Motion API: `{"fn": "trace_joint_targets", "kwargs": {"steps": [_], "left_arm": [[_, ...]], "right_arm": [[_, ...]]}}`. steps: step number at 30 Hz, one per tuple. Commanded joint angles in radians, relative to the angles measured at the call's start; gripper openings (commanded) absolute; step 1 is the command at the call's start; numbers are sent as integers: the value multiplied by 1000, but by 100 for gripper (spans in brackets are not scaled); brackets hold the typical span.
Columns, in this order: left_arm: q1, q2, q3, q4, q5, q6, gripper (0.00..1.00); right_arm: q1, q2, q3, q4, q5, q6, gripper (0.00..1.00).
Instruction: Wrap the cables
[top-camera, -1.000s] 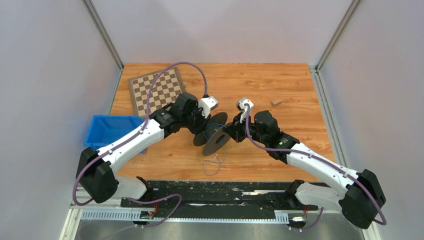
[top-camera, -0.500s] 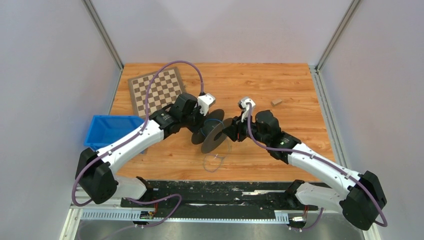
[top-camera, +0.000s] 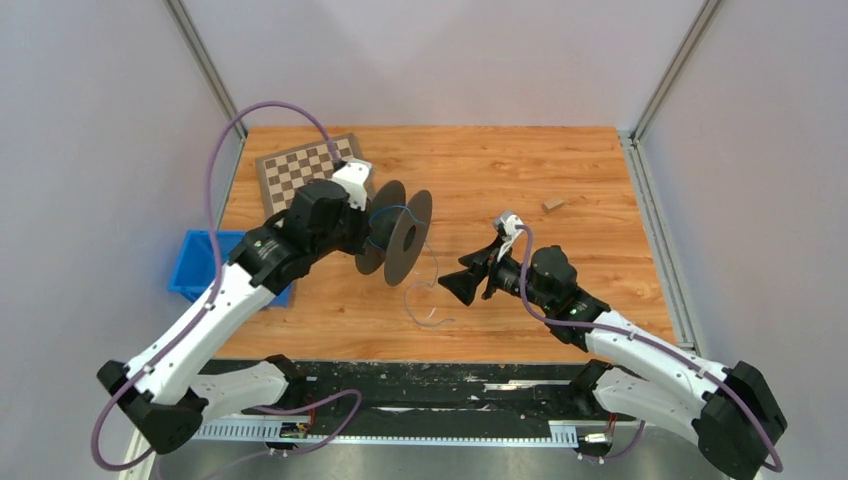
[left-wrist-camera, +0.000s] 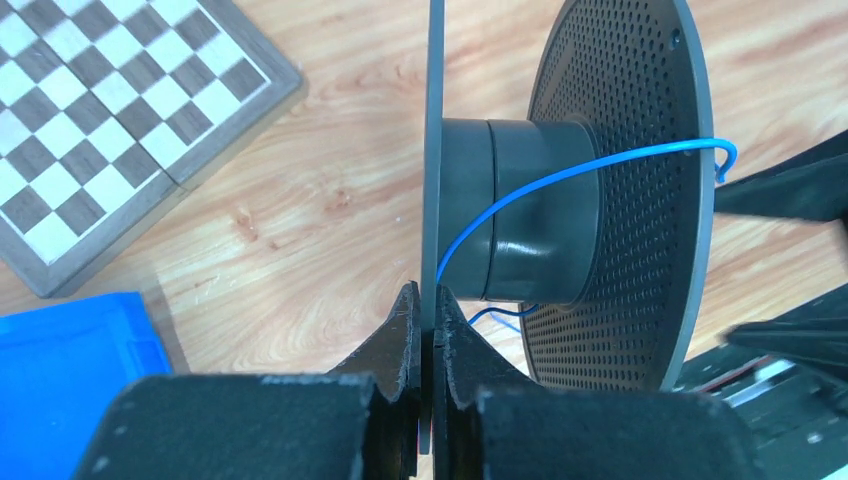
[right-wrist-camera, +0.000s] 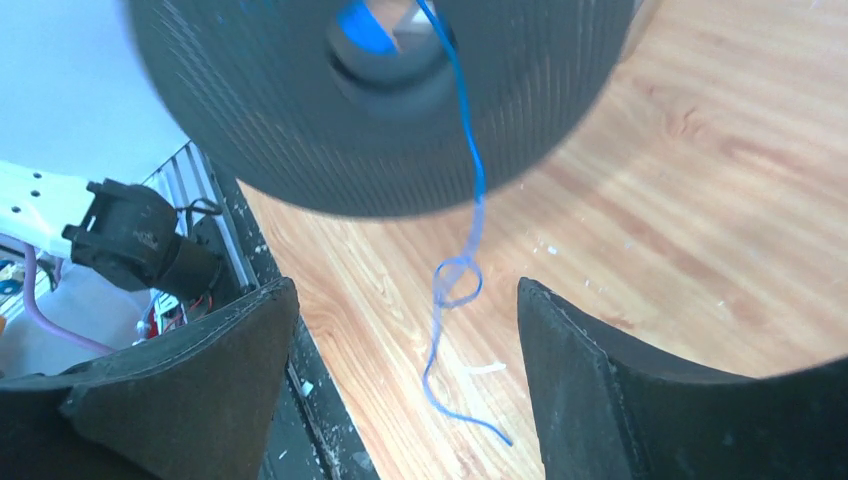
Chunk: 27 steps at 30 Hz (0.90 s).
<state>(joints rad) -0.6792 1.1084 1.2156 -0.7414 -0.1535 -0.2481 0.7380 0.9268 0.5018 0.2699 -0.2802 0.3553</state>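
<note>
A dark grey two-disc spool (top-camera: 400, 235) hangs above the table, tilted on edge. My left gripper (left-wrist-camera: 430, 300) is shut on the thin rim of its plain disc (left-wrist-camera: 432, 150). The cable (left-wrist-camera: 560, 170), a thin blue wire, arcs over the hub and hooks over the perforated disc's rim. In the top view its loose tail (top-camera: 425, 300) drops to the wood in a small curl. My right gripper (top-camera: 462, 283) stands open to the right of that tail, apart from the spool. In the right wrist view the cable (right-wrist-camera: 460, 280) dangles between the wide-apart fingers (right-wrist-camera: 230, 350), touching neither.
A chessboard (top-camera: 300, 170) lies at the back left and a blue bin (top-camera: 200, 265) at the left edge. A small wooden block (top-camera: 552, 203) sits at the back right. A black rail (top-camera: 450, 385) runs along the near edge.
The left arm has carried the spool up and to the back left. The right gripper has opened, let go of the spool and moved only slightly.
</note>
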Motion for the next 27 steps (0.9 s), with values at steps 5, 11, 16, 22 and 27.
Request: {"fn": "trace_joint_targets", "kwargs": {"steps": [5, 11, 16, 22, 27], "left_arm": [[1, -188, 85, 2, -89, -194, 0], [1, -266, 100, -3, -99, -252, 0], [1, -296, 125, -15, -102, -278, 0], [1, -303, 152, -23, -76, -304, 0], [1, -297, 189, -28, -59, -312, 0]], "right_arm": [[10, 113, -78, 352, -88, 117, 78], [127, 261, -101, 506, -57, -68, 77], [167, 443, -149, 764, 6, -152, 78], [167, 682, -125, 1053, -28, -193, 78], [172, 859, -73, 1255, -118, -194, 78]]}}
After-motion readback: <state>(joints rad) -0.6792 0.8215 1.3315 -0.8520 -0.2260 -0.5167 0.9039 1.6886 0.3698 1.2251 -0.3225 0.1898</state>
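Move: The hanging cable tail is roughly 6 cm left of my open right hand, 3 cm back and 11 cm below it. The spool, gripped by its left flange in my left hand, is centred some 10 cm left, 8 cm ahead and 3 cm above my right hand. From my left hand the tail is about 10 cm right, 9 cm back and 16 cm down; the chessboard lies 12 cm ahead, 14 cm left and 24 cm below. I drop my open, empty right hand about 11 cm and carry it some 8 cm left towards the dangling cable tail, passing below the raised spool and turning a little counter-clockwise. Meanwhile my left hand keeps its pinch on the spool's flange and lifts the spool, also drawing back and left and rolling about 20 degrees, right side rising. ##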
